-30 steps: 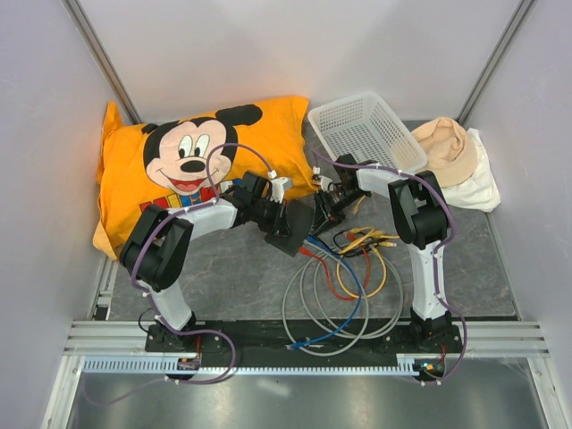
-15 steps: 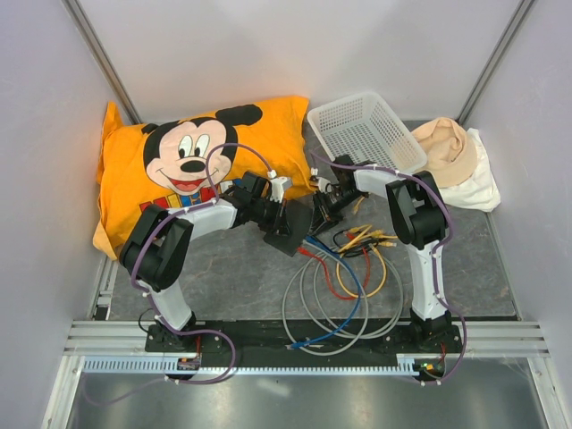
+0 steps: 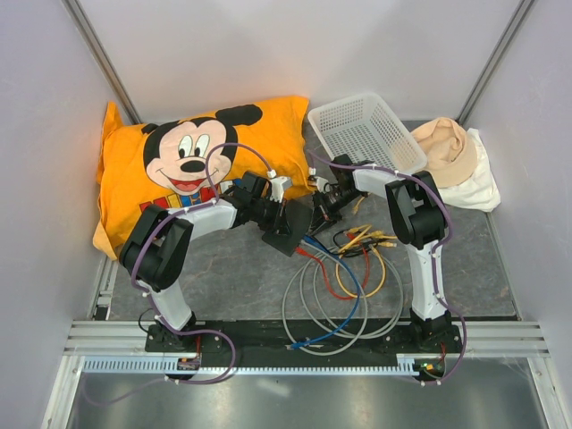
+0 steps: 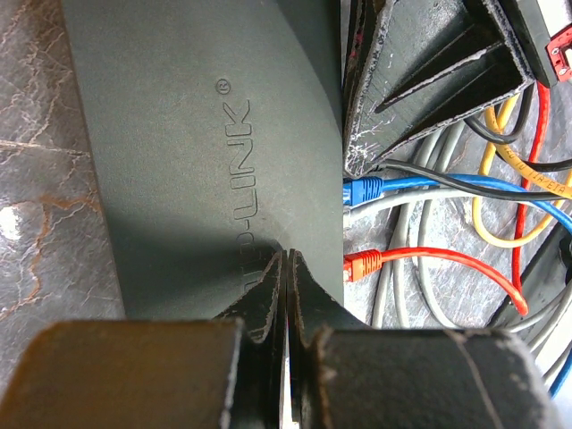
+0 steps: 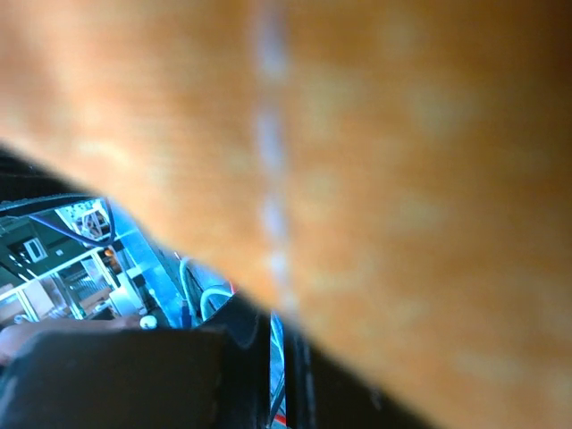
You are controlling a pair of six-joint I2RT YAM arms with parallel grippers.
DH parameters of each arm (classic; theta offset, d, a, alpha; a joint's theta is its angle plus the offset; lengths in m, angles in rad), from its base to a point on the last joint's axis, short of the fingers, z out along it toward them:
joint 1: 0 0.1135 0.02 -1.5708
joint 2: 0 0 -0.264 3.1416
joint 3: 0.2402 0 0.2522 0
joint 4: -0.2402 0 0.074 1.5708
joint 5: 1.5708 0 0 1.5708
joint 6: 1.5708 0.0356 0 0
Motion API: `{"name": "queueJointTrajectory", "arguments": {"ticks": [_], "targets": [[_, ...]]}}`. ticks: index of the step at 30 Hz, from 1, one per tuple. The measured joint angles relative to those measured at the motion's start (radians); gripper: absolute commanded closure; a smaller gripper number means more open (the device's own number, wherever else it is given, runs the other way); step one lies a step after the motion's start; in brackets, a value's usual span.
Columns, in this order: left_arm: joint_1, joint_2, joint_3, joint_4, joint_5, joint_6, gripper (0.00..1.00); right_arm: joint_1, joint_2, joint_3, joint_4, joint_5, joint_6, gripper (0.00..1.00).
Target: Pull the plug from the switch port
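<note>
The switch (image 3: 291,234) is a flat matte-black box on the grey table between my arms; its top fills about half of the left wrist view (image 4: 197,152). My left gripper (image 4: 288,268) is shut, its tips resting on the switch's top; it also shows in the top view (image 3: 282,218). A blue plug (image 4: 362,189) and a red plug (image 4: 362,264) sit at the switch's socket edge. My right gripper (image 3: 319,211) is beside that edge, jaws together, its fingers (image 4: 393,98) just above the blue plug. The right wrist view is mostly blurred orange, with the right gripper (image 5: 284,357) at the bottom.
An orange Mickey Mouse pillow (image 3: 179,161) lies back left, touching my left arm. A white mesh basket (image 3: 366,132) stands behind the right gripper, with a beige and white cloth (image 3: 456,156) at the far right. Coils of grey, blue, red and yellow cables (image 3: 344,286) lie in front.
My right gripper has moved a little left, closer to the switch's socket edge. The left gripper has stayed on the switch.
</note>
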Motion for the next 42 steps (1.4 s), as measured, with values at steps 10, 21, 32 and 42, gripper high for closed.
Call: {"name": "queueJointTrajectory", "arguments": {"ticks": [10, 21, 32, 42], "targets": [[0.0, 0.0, -0.002, 0.007, -0.003, 0.0, 0.99, -0.014, -0.026, -0.053, -0.006, 0.031, -0.067, 1.0], [0.0, 0.0, -0.002, 0.01, -0.007, 0.0, 0.98, -0.018, -0.037, -0.07, -0.01, 0.032, -0.068, 1.0], [0.0, 0.0, -0.004, 0.027, -0.02, 0.005, 0.98, -0.091, -0.348, -0.17, -0.085, 0.358, -0.283, 1.0], [0.006, 0.013, 0.022, 0.024, -0.043, 0.03, 0.98, -0.262, -0.648, -0.265, -0.093, 0.575, -0.365, 1.0]]}}
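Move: Right at the switch's port edge, the right fingers are already nearly shut on the black plug; the switch's middle lies about 6 cm to their left, level with them. The blue plug sits some 3 cm back and 2 cm left, the red plug 6 cm back and 4 cm left, and the loose yellow plugs about 15 cm right and 4 cm back. From the left hand, the black plug is roughly 7 cm right, 2 cm ahead and 2 cm lower. Drawing away from the switch, the right hand first tugs the black plug about 2 cm right and slightly back, pauses, then sweeps right and up to end some 18 cm right and 10 cm higher, its shut fingers swinging from leftward to mostly down. The left fingertips stay at the switch's top, edging forward slightly at the end. ##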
